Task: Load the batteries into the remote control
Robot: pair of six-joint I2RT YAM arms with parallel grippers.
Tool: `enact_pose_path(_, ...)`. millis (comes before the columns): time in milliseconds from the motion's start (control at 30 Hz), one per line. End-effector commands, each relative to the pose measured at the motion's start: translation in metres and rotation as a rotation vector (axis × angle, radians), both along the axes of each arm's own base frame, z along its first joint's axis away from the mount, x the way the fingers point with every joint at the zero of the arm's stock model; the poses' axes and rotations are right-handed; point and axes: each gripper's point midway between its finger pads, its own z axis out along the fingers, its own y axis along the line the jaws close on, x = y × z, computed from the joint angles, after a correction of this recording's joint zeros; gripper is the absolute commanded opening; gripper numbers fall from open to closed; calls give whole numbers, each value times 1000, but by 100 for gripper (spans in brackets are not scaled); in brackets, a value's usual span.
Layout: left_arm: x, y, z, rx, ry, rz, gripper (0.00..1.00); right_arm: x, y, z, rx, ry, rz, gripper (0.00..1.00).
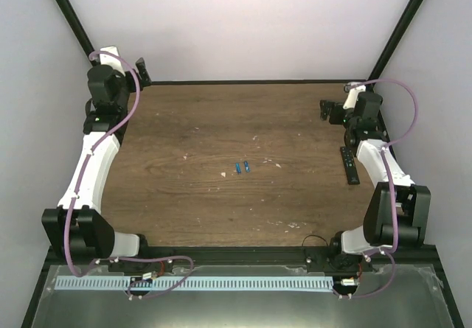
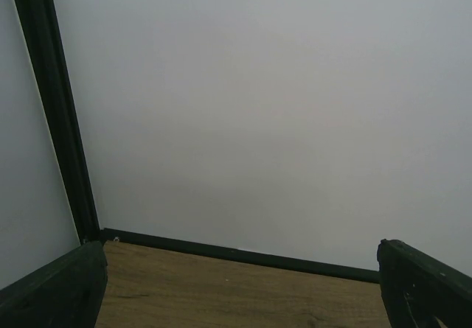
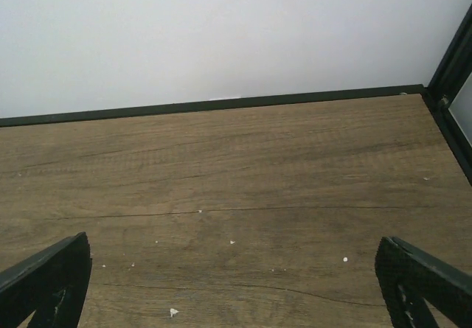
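Observation:
Two tiny blue batteries (image 1: pixel 237 168) (image 1: pixel 247 167) lie side by side near the middle of the wooden table (image 1: pixel 192 210). The slim black remote control (image 1: pixel 349 165) lies at the right side, right beside my right arm's white link. My left gripper (image 1: pixel 141 72) is at the far left corner, well away from both. In the left wrist view the gripper (image 2: pixel 240 302) is open and faces the back wall. My right gripper (image 1: pixel 329 111) is at the far right, beyond the remote. In the right wrist view it (image 3: pixel 232 295) is open over bare wood. Neither wrist view shows batteries or remote.
Small white specks of debris (image 1: pixel 255 138) dot the table, and some (image 3: pixel 174 312) show in the right wrist view. A whitish speck (image 1: pixel 225 173) lies left of the batteries. Black frame posts (image 2: pixel 55 114) and white walls enclose the back and sides.

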Motion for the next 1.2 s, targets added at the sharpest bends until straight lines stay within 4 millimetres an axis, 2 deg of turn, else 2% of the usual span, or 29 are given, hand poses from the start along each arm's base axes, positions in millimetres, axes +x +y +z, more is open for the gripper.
enact_pose_path(0, -3, -1, 1, -14, -11, -1, 100, 0, -3, 18, -18, -28, -21, 100)
enact_pose_path(167, -3, 13, -2, -87, -1, 84, 100, -5, -9, 16, -28, -12, -62, 100)
enact_pose_path(267, -4, 22, -3, -82, 4, 109, 100, -8, -15, 14, -39, 2, -92, 100)
enact_pose_path(367, -7, 32, -12, -59, 9, 143, 100, -13, -20, 8, -47, 43, -124, 100)
enact_pose_path(467, -4, 27, -16, -49, 25, 105, 100, -19, -28, -1, -53, 105, -172, 100)
enact_pose_path(667, 14, -16, -51, -53, 239, -138, 100, -34, -48, -49, 5, 360, -276, 100)
enact_pose_path(800, 20, -44, -71, -46, 342, -208, 100, -47, -54, -89, -10, 530, -303, 100)
enact_pose_path(900, 22, -71, -79, -27, 373, -266, 100, -61, -56, -114, -14, 620, -316, 100)
enact_pose_path(1000, 25, -89, -82, -53, 377, -321, 100, -71, -59, -128, 16, 655, -321, 100)
enact_pose_path(1167, 31, -104, -85, -40, 387, -365, 100, -89, -74, -157, 30, 738, -358, 100)
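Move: The black remote lies on the table about 12 cm back from the right hand, some 7 cm to its right and roughly 21 cm below it. The two blue batteries lie level with the remote, about 40 and 43 cm to the left of it. From the left hand the nearer battery is about 12 cm back, 37 cm to the right and 38 cm below; the other is 3 cm farther right. Towards the remote the right hand sinks about 14 cm, slowly at first and then faster, drawing back and to the right as its open fingers tip some 40 degrees downward and turn clockwise. The left hand, also open, first drifts slightly left, then swings right and down towards the batteries, about 10 cm each way, tipping down and turning clockwise. ##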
